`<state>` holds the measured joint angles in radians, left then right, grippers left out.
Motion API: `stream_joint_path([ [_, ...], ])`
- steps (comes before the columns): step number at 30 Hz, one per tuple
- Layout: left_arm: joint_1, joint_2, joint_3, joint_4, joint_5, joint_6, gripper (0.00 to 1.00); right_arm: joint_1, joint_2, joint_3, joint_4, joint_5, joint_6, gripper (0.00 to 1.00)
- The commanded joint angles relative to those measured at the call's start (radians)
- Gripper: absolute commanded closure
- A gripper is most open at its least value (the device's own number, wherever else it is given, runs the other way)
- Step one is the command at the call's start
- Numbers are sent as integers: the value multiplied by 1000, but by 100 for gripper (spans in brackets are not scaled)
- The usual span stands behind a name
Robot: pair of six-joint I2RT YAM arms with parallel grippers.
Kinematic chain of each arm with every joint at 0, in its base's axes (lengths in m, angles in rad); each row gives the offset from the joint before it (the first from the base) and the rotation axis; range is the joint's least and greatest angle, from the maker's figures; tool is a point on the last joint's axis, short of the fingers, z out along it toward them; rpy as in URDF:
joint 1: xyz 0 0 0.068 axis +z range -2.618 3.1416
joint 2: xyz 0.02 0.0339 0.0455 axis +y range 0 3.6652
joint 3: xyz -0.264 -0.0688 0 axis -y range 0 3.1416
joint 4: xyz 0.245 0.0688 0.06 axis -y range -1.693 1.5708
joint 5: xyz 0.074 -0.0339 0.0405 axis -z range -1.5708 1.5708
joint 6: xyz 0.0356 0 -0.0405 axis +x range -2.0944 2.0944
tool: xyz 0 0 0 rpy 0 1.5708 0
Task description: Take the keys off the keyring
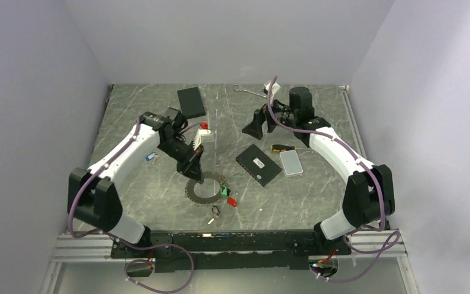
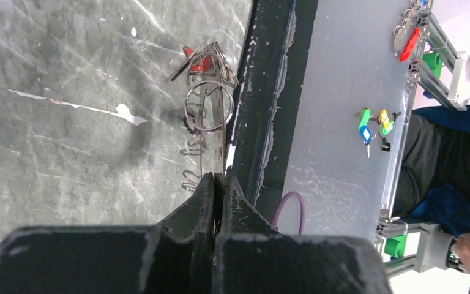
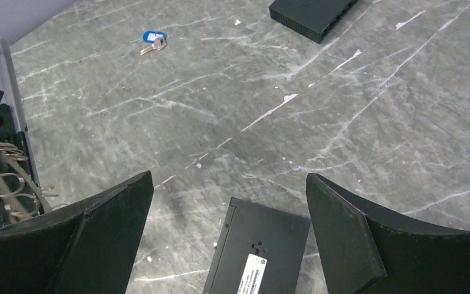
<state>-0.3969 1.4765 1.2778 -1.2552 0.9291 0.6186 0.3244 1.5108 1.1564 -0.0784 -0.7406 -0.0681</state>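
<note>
The keyring (image 1: 199,199), a large jagged grey loop, is up in the air over the table with a green key (image 1: 224,191) and a red key (image 1: 232,201) at its right side. My left gripper (image 1: 195,173) is shut on the ring's far edge. In the left wrist view the thin ring (image 2: 221,131) runs edge-on out of the shut left gripper (image 2: 219,179), with small wire rings (image 2: 207,109) and a red key (image 2: 198,62) beyond. A blue key (image 1: 151,157) (image 3: 153,40) lies loose at the left. My right gripper (image 1: 258,130) (image 3: 229,176) is open and holds nothing.
A flat black box (image 1: 258,164) (image 3: 260,251) lies under the right gripper, beside a white slab (image 1: 291,162) and a yellow-handled screwdriver (image 1: 283,148). A second black box (image 1: 191,101) and a wrench (image 1: 249,91) also lie about.
</note>
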Motion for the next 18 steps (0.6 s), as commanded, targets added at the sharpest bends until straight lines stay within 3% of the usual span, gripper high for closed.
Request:
stream_joint_path([
  [1,3,99,22,38,40,30,100,-14,-15,24,-14,-22,-19,0],
  [8,33,271,118,150,-74,12,100,-30,-17,14,-10,-36,-13,0],
  [16,124,458,276,141,-109,67,100,-40,-11,8,-3,-50,-4,0],
  [18,138,496,313,132,-116,87,89,-42,-9,7,-3,-52,-3,0],
])
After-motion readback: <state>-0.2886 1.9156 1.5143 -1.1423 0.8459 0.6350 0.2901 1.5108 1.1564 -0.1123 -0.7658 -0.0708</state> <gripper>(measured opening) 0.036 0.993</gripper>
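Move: The left hand holds the big keyring, its keys hanging about 10 cm to the hand's right, 4 cm back and 10 cm below. The bare table patch it goes to lies roughly 9 cm ahead, 3 cm right and 18 cm below. On the table, the black box lies some 11 cm ahead and 23 cm right, the loose blue-tagged key about 14 cm ahead and 18 cm left. From the idle right hand, the patch is about 11 cm back, 19 cm left and 22 cm below. Still pinching the big keyring in shut fingers, the left hand carries it first mainly down, then mainly forward towards the bare table to the left of the black box, ending some 11 cm farther out and 7 cm lower. The sinking eases off as the forward sweep quickens, and the wrist turns only slightly. ##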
